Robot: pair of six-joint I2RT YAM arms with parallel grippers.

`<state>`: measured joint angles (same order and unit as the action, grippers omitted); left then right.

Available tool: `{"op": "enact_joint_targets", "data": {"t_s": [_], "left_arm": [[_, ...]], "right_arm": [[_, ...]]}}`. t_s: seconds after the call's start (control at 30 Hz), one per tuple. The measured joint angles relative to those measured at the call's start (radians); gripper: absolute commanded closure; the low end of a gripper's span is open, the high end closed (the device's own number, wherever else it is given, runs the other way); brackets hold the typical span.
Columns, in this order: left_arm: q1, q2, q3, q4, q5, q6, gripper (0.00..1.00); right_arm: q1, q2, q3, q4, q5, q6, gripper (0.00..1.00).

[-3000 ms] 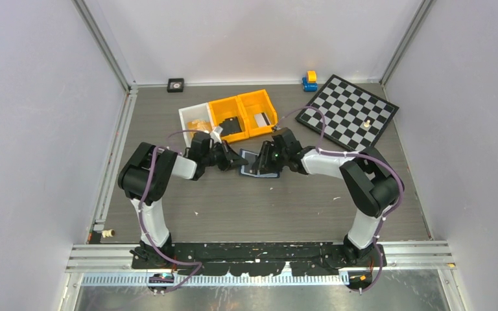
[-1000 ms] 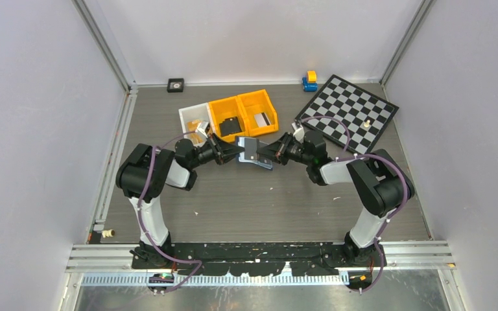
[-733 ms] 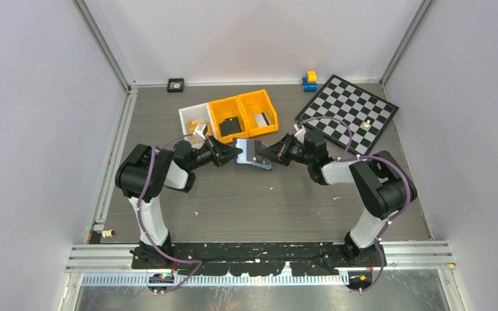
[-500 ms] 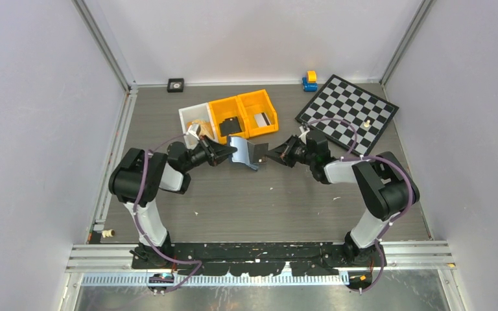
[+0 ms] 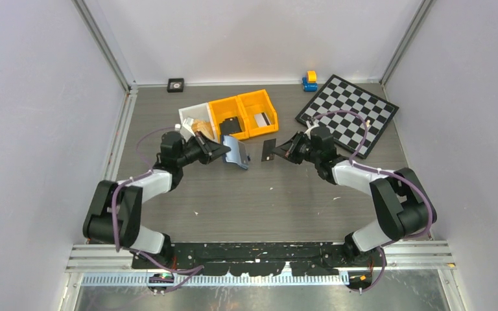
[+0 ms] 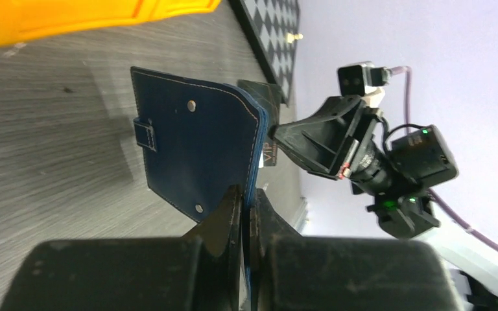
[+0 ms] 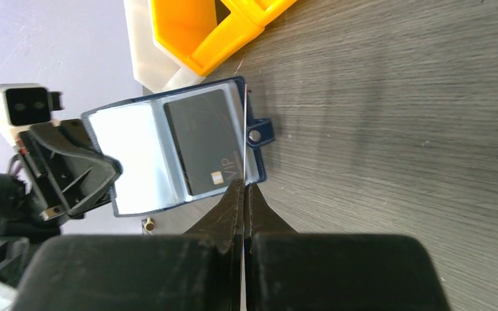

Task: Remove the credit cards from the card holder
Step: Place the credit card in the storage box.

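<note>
The navy card holder (image 5: 235, 150) hangs open above the table, and my left gripper (image 5: 222, 150) is shut on the edge of its upper panel (image 6: 194, 149). A short gap to its right, a dark grey credit card (image 5: 269, 150) lies flat in my shut right gripper (image 5: 279, 152). The left wrist view shows this card as a narrow strip (image 6: 270, 146). In the right wrist view it is a thin edge-on line (image 7: 244, 129) above the jaws (image 7: 244, 188). Another dark grey card (image 7: 201, 139) with a chip sits in the holder's lower, tab-side pocket.
Behind the holder stand two orange bins (image 5: 243, 111) and a white bin (image 5: 191, 116), with a black item (image 5: 232, 124) in one orange bin. A chessboard (image 5: 349, 111) lies at the back right. A small blue and yellow toy (image 5: 309, 80) sits by the back wall.
The two grippers have drawn apart. The dark card has slid out of the holder with my right gripper, and my left gripper has carried the holder left.
</note>
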<state>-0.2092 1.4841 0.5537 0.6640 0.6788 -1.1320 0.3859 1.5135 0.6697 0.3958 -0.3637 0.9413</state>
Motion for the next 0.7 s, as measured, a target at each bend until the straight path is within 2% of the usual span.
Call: {"op": "enact_joint_targets", "data": {"t_s": [0.17,0.33,0.43,0.7], "left_arm": [[-0.009,-0.132,0.051,-0.259,-0.103,0.174,1.00],[-0.035,-0.155,0.089,-0.414,-0.186,0.280,1.00],[-0.049,-0.135,0.104,-0.468,-0.208,0.315,1.00],[-0.095,0.035,0.177,-0.540,-0.220,0.365,1.00]], "right_arm": [[0.000,-0.015,0.011,-0.037,0.023,-0.043,1.00],[0.000,-0.015,0.018,-0.065,0.026,-0.066,1.00],[0.000,-0.015,0.021,-0.077,0.026,-0.075,0.99],[0.001,-0.015,0.023,-0.084,0.027,-0.079,0.99]]}}
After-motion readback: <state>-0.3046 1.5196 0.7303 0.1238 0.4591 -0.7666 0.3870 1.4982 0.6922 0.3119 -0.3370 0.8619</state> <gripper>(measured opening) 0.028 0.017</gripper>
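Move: The open card holder hangs from my left fingers by its left cover. The bare table spot I take it to lies about 12 cm below that hand, 5 cm to its right and 1 cm ahead. From the same hand, the orange storage box is some 18 cm ahead and 6 cm right, the white bin 16 cm ahead and 10 cm left, and the card in my right fingers 13 cm right and 2 cm ahead. From my right hand, that table spot is 12 cm left and level with it, 9 cm below. I bring the card holder down to the table with my left hand: first a small lift and drift of 1–2 cm to the left, away from the card, then about 7 cm down while my fingertips tip downward some 25 degrees, keeping their pinch on the left cover. My right hand all but stays in place, still gripping the card it holds. ##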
